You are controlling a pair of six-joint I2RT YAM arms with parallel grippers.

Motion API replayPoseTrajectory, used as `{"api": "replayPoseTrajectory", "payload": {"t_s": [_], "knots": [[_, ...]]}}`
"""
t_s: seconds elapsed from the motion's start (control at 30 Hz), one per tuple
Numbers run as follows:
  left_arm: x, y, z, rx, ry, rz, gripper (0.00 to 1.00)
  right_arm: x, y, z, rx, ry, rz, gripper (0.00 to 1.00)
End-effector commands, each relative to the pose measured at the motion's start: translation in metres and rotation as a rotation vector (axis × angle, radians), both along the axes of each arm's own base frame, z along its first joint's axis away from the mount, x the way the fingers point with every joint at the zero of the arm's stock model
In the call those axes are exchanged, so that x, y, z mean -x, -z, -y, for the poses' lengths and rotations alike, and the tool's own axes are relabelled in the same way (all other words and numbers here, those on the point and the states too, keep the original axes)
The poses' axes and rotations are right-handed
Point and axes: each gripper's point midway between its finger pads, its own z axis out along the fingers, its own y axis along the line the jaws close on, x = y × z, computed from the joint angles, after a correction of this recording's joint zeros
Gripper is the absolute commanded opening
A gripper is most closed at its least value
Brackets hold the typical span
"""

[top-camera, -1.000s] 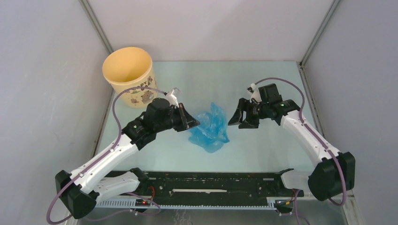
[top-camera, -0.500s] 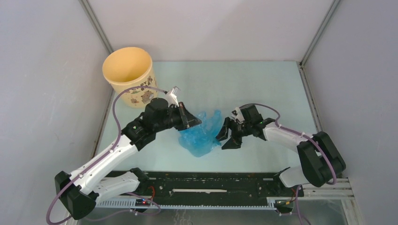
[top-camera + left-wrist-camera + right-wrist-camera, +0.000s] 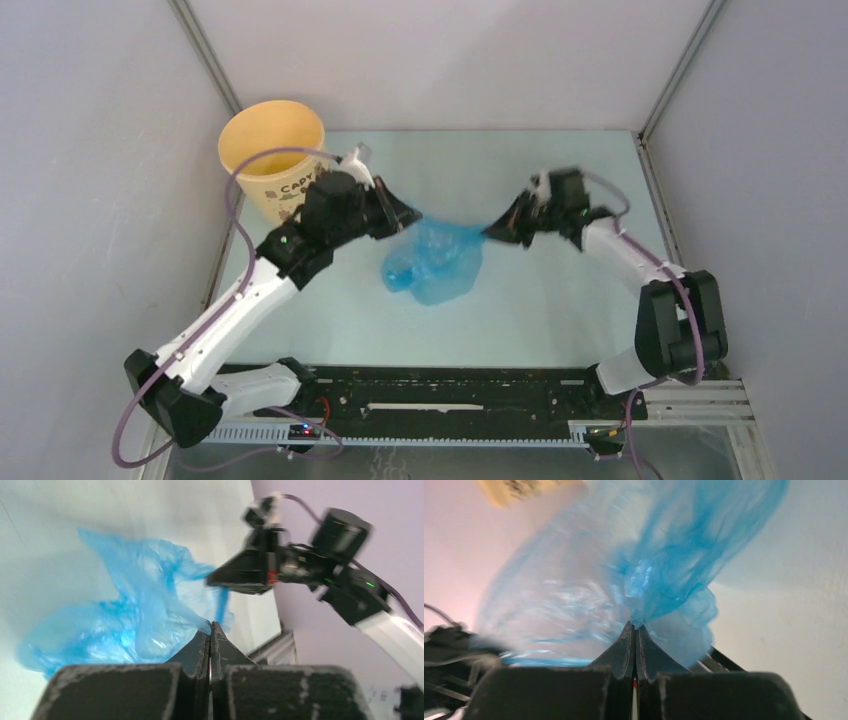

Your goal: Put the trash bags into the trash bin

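Observation:
A crumpled blue trash bag [image 3: 437, 258] hangs stretched between my two grippers above the middle of the table. My left gripper [image 3: 408, 215] is shut on the bag's left edge [image 3: 150, 605], and my right gripper [image 3: 490, 232] is shut on its right edge [image 3: 659, 580]. The film bunches at each pair of fingertips. The tan-yellow trash bin [image 3: 268, 140] stands at the back left, just behind the left wrist. Its printed outer wall [image 3: 285, 190] shows and its inside looks empty; a blurred corner of the bin [image 3: 519, 490] appears at the top of the right wrist view.
Grey walls with metal corner posts [image 3: 205, 55] close in the pale green table [image 3: 560, 300] on three sides. A black rail [image 3: 450, 392] runs along the near edge between the arm bases. The right arm [image 3: 345, 575] shows in the left wrist view.
The right gripper came in from the right and closed on the bag's right edge. Both grippers then moved back and the left one rose, lifting and stretching the bag. The left arm swung toward the bin.

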Motion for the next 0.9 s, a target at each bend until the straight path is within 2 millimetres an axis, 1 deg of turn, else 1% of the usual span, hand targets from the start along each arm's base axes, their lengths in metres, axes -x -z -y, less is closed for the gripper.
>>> {"api": "replayPoseTrajectory", "payload": {"t_s": [0.0,0.03,0.07,0.1,0.13,0.17,0.2,0.23,0.27,0.3,0.33,0.37,0.4,0.43,0.47,0.5,0.57,0.63,0.8,0.87], "knots": [[-0.048,-0.103,-0.023,0.017,-0.132,0.235,0.0,-0.052,-0.126,0.048,0.198,0.031,0.392,0.0],[-0.05,-0.127,-0.025,0.017,-0.135,0.297,0.0,-0.054,-0.151,0.056,0.267,0.031,0.457,0.0],[-0.048,-0.15,-0.029,0.026,-0.139,0.354,0.0,-0.053,-0.169,0.062,0.33,0.024,0.515,0.0],[-0.049,-0.167,-0.037,0.03,-0.175,0.396,0.0,-0.048,-0.188,0.067,0.38,0.025,0.571,0.0],[-0.046,-0.177,-0.043,0.036,-0.2,0.423,0.0,-0.042,-0.2,0.069,0.412,0.023,0.615,0.0],[-0.044,-0.179,-0.049,0.039,-0.223,0.43,0.0,-0.036,-0.207,0.07,0.424,0.022,0.644,0.0],[-0.041,-0.176,-0.052,0.044,-0.232,0.428,0.0,-0.028,-0.206,0.068,0.42,0.016,0.659,0.0],[-0.041,-0.161,-0.053,0.04,-0.234,0.402,0.0,-0.02,-0.201,0.065,0.401,0.007,0.667,0.0],[-0.04,-0.127,-0.051,0.017,-0.227,0.338,0.0,-0.012,-0.184,0.06,0.376,-0.012,0.645,0.0],[-0.038,-0.099,-0.05,0.01,-0.227,0.271,0.0,-0.004,-0.161,0.056,0.344,-0.028,0.608,0.0],[-0.033,-0.065,-0.048,0.0,-0.215,0.196,0.0,0.004,-0.134,0.054,0.321,-0.04,0.545,0.0],[-0.027,-0.036,-0.045,-0.001,-0.194,0.139,0.0,0.014,-0.102,0.054,0.307,-0.055,0.467,0.0],[-0.019,-0.002,-0.045,-0.009,-0.187,0.07,0.0,0.023,-0.075,0.056,0.303,-0.065,0.399,0.0],[-0.012,0.026,-0.048,-0.016,-0.195,0.01,0.0,0.033,-0.049,0.059,0.315,-0.072,0.337,0.0],[-0.003,0.049,-0.052,-0.014,-0.207,-0.042,0.0,0.042,-0.031,0.062,0.322,-0.077,0.297,0.0],[0.007,0.065,-0.052,0.003,-0.194,-0.079,0.0,0.05,-0.02,0.064,0.322,-0.08,0.28,0.0],[0.02,0.07,-0.057,0.054,-0.203,-0.078,0.0,0.061,-0.014,0.066,0.32,-0.089,0.285,0.0],[0.025,0.063,-0.063,0.075,-0.211,-0.045,0.0,0.063,-0.019,0.068,0.322,-0.092,0.317,0.0],[0.026,0.038,-0.064,0.092,-0.202,0.008,0.0,0.063,-0.029,0.071,0.329,-0.11,0.328,0.0],[0.027,0.04,-0.064,0.08,-0.198,-0.004,0.0,0.066,-0.028,0.072,0.332,-0.118,0.321,0.0]]}}
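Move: The blue trash bag is already pinched at its top edge by both hands, with its loose body trailing below and behind. Its middle lies about 5 cm back, 5 cm to the right of and 11 cm below the left hand. From the right hand it is some 11 cm to the left, 7 cm back and roughly level. The trash bin stands well off, around 32 cm left of the left hand, 17 cm farther out and 13 cm lower. The trash bag is flapped by both hands together, grippers kept shut on its edge: a fast fling up and forward, the left rising about 15 cm and the right about 26 cm with its fingers tipping up nearly 50 degrees, then whipped down and back, rising a little at the end. Meanwhile the hands draw roughly 10 cm farther apart sideways. ##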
